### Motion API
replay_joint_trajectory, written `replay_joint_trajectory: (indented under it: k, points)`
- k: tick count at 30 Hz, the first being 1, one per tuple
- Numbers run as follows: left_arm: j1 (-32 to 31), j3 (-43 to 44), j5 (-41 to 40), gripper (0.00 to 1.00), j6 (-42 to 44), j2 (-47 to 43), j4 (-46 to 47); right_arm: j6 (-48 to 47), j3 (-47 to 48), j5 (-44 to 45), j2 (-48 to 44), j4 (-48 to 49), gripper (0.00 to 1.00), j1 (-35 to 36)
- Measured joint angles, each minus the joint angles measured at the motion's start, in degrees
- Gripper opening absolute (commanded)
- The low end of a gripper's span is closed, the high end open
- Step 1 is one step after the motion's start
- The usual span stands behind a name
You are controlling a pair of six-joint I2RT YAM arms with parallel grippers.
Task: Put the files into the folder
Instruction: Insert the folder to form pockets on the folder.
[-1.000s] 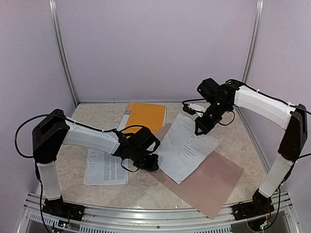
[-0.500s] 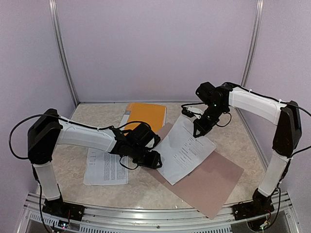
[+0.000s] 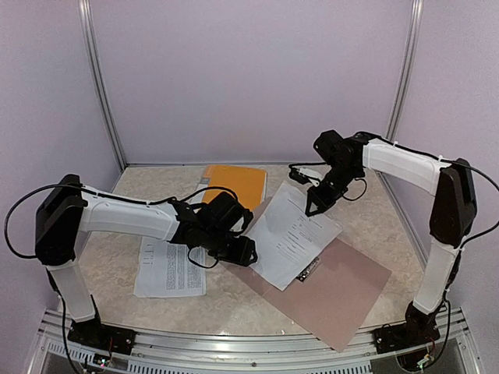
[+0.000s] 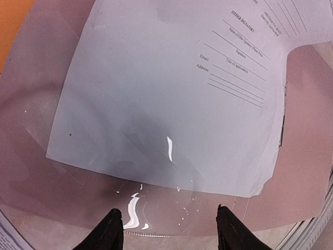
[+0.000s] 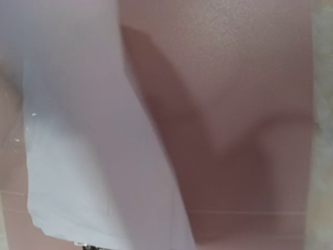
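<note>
One file, a white printed sheet (image 3: 290,232), lies on the open taupe folder (image 3: 347,292). My right gripper (image 3: 313,209) is shut on this sheet's far edge, which curls up there. In the right wrist view the blurred sheet (image 5: 73,156) hides my fingers, with the folder (image 5: 234,104) beside it. My left gripper (image 3: 243,253) is at the folder's near-left corner. Its fingers (image 4: 111,232) stand open with nothing between them, over a glossy clear flap (image 4: 156,208), the sheet (image 4: 171,94) just beyond. A second file (image 3: 169,269) lies on the table under the left arm.
An orange folder (image 3: 231,185) lies at the back of the marble-patterned table (image 3: 117,226). A small black mark (image 3: 309,271) shows on the taupe folder by the sheet's edge. Pale walls close in the table on three sides.
My left gripper's jaws have opened. The right gripper moved a little left and back, dragging the sheet with it and uncovering the black mark on the folder.
</note>
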Motion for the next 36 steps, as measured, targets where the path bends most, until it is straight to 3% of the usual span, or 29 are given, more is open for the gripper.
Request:
replay_joint_trajectory:
  k: [19, 36]
  points:
    - [0.1, 0.7, -9.3, 0.59, 1.4, -2.2, -6.2, 0.0, 0.3, -5.9, 8.8, 2.8, 0.00, -7.3]
    - [0.9, 1.7, -15.5, 0.59, 2.2, -4.2, -10.5, -1.6, 10.4, -8.4, 18.0, 1.9, 0.00, -7.3]
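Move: The right hand holds the files' right-hand edge. The pink folder's clear pocket has its middle about 6 cm back, 9 cm left and 13 cm below; the metal clip is roughly 14 cm back and 1 cm right, just as low. The orange folder lies some 14 cm ahead and 21 cm left. From the open left hand, the pocket is about 3 cm ahead, 6 cm right and 5 cm below, the loose papers some 24 cm left and 1 cm back. Still pinching the files' edge, the right hand lowers it about 7 cm towards the folder while reaching about as far forward, swinging briefly right and back, its fingers tipping nearer to vertical. The left hand, touching nothing and still open, draws left some 5 cm, a little forward and up, away from the pocket, its fingers swinging to point less to the right. ##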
